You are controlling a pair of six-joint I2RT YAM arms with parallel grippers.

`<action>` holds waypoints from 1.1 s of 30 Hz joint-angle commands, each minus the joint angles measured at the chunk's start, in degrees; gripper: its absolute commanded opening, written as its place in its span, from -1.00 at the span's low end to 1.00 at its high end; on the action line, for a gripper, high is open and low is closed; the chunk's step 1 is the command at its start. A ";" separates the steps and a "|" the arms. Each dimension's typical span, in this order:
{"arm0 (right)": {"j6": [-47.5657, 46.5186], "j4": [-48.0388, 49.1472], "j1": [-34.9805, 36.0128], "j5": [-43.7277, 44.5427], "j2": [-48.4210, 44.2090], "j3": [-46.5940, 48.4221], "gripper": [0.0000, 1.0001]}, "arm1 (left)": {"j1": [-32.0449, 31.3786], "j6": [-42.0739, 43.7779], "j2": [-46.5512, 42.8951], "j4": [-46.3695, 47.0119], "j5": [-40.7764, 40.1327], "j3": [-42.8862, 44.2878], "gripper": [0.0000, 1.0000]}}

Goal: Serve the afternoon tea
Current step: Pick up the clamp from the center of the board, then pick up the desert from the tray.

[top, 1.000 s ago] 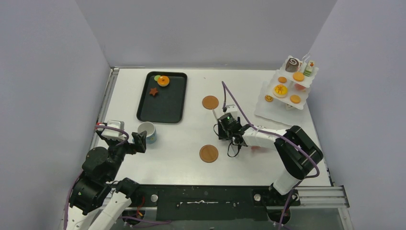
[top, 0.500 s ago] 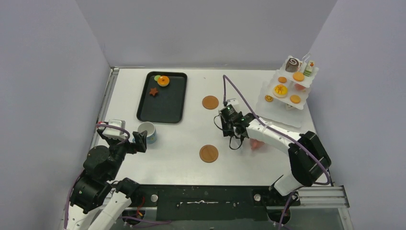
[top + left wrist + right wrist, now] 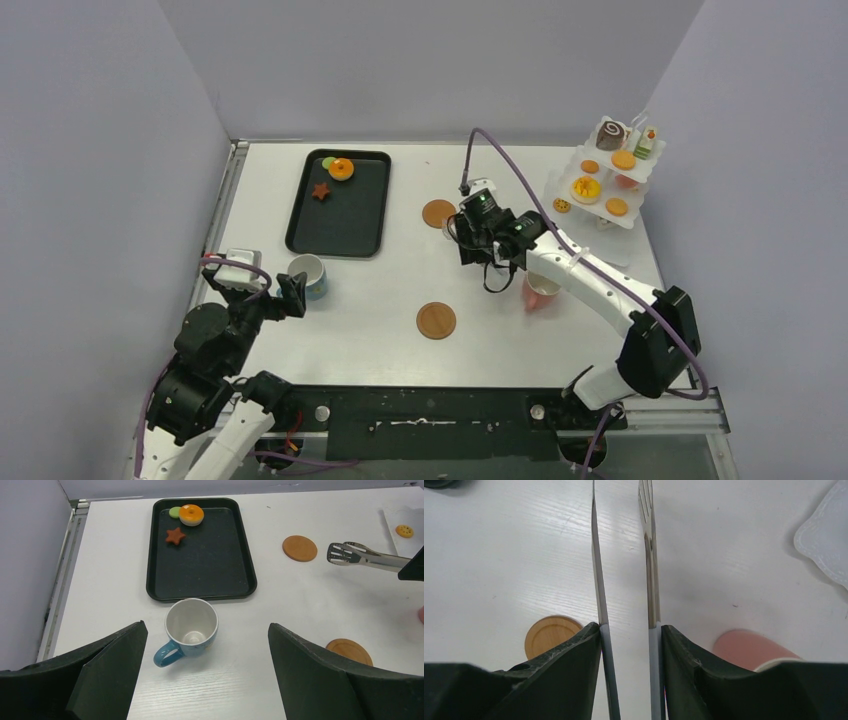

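My right gripper (image 3: pixel 468 238) (image 3: pixel 630 627) is shut on the long metal tongs (image 3: pixel 647 555), one finger pressing on each arm. The tongs' tips (image 3: pixel 345 553) hover beside the far wooden coaster (image 3: pixel 438 213). A pink cup (image 3: pixel 540 292) (image 3: pixel 749 647) sits just beside my right forearm. The blue cup (image 3: pixel 308 275) (image 3: pixel 191 627) stands upright with its handle turned towards my left gripper (image 3: pixel 292 296) (image 3: pixel 206 626), which is open just short of it. An orange tart (image 3: pixel 341 169), a star cookie (image 3: pixel 320 190) and a green disc (image 3: pixel 328 162) lie on the black tray (image 3: pixel 345 225).
A white tiered stand (image 3: pixel 588 232) at the back right carries several pastries, among them a chocolate swirl roll (image 3: pixel 609 134). A second wooden coaster (image 3: pixel 436 320) lies at the middle front. Grey walls close in the table on three sides.
My right arm has lifted the tongs almost straight up, uncovering the pink cup. Its fingers have drawn a little closer together. The left arm has stayed still.
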 commanded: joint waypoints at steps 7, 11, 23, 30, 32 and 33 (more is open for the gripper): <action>-6.82 11.18 2.40 -4.31 11.40 14.28 -0.13 | 0.93 0.72 0.55 2.85 0.15 0.55 0.80; -10.57 15.26 3.00 -5.56 18.26 20.31 -0.12 | 1.18 0.70 0.39 2.83 0.11 0.57 0.80; -10.55 26.78 6.18 -8.00 37.48 35.86 -0.13 | 1.54 0.63 -0.15 2.82 -0.50 0.52 0.81; -26.85 29.14 11.61 -0.48 46.18 45.25 -0.13 | 1.73 0.55 -0.55 2.82 -0.88 0.62 0.81; -28.53 28.53 12.06 -0.60 48.14 47.98 -0.12 | 1.80 0.55 -0.48 2.75 -1.03 0.71 0.80; -28.89 27.92 12.14 -0.55 49.16 49.39 -0.11 | 1.81 0.55 -0.50 2.74 -1.10 0.71 0.80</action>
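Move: The right hand already holds the clamp, about 15 cm above the table. The star in the black tray lies some 27 cm ahead and 40 cm to its left, 14 cm below; the orange donut stands about 7 cm farther out than the star and 3 cm right of it. The far wooden coaster is about 23 cm ahead of the hand and 8 cm left. From the idle left hand the star lies some 37 cm ahead, 2 cm left and 26 cm below. Keeping its pinch on the clamp, the right arm swings it from over the middle of the table towards the star in the tray, about 25 cm left and 13 cm forward, with the forward part running out while it still travels left. It rises slightly at first, then sinks some 6 cm on the way over the tray's near right part, while the wrist turns roughly 30 degrees counter-clockwise and the fingers tip up by about 20. ##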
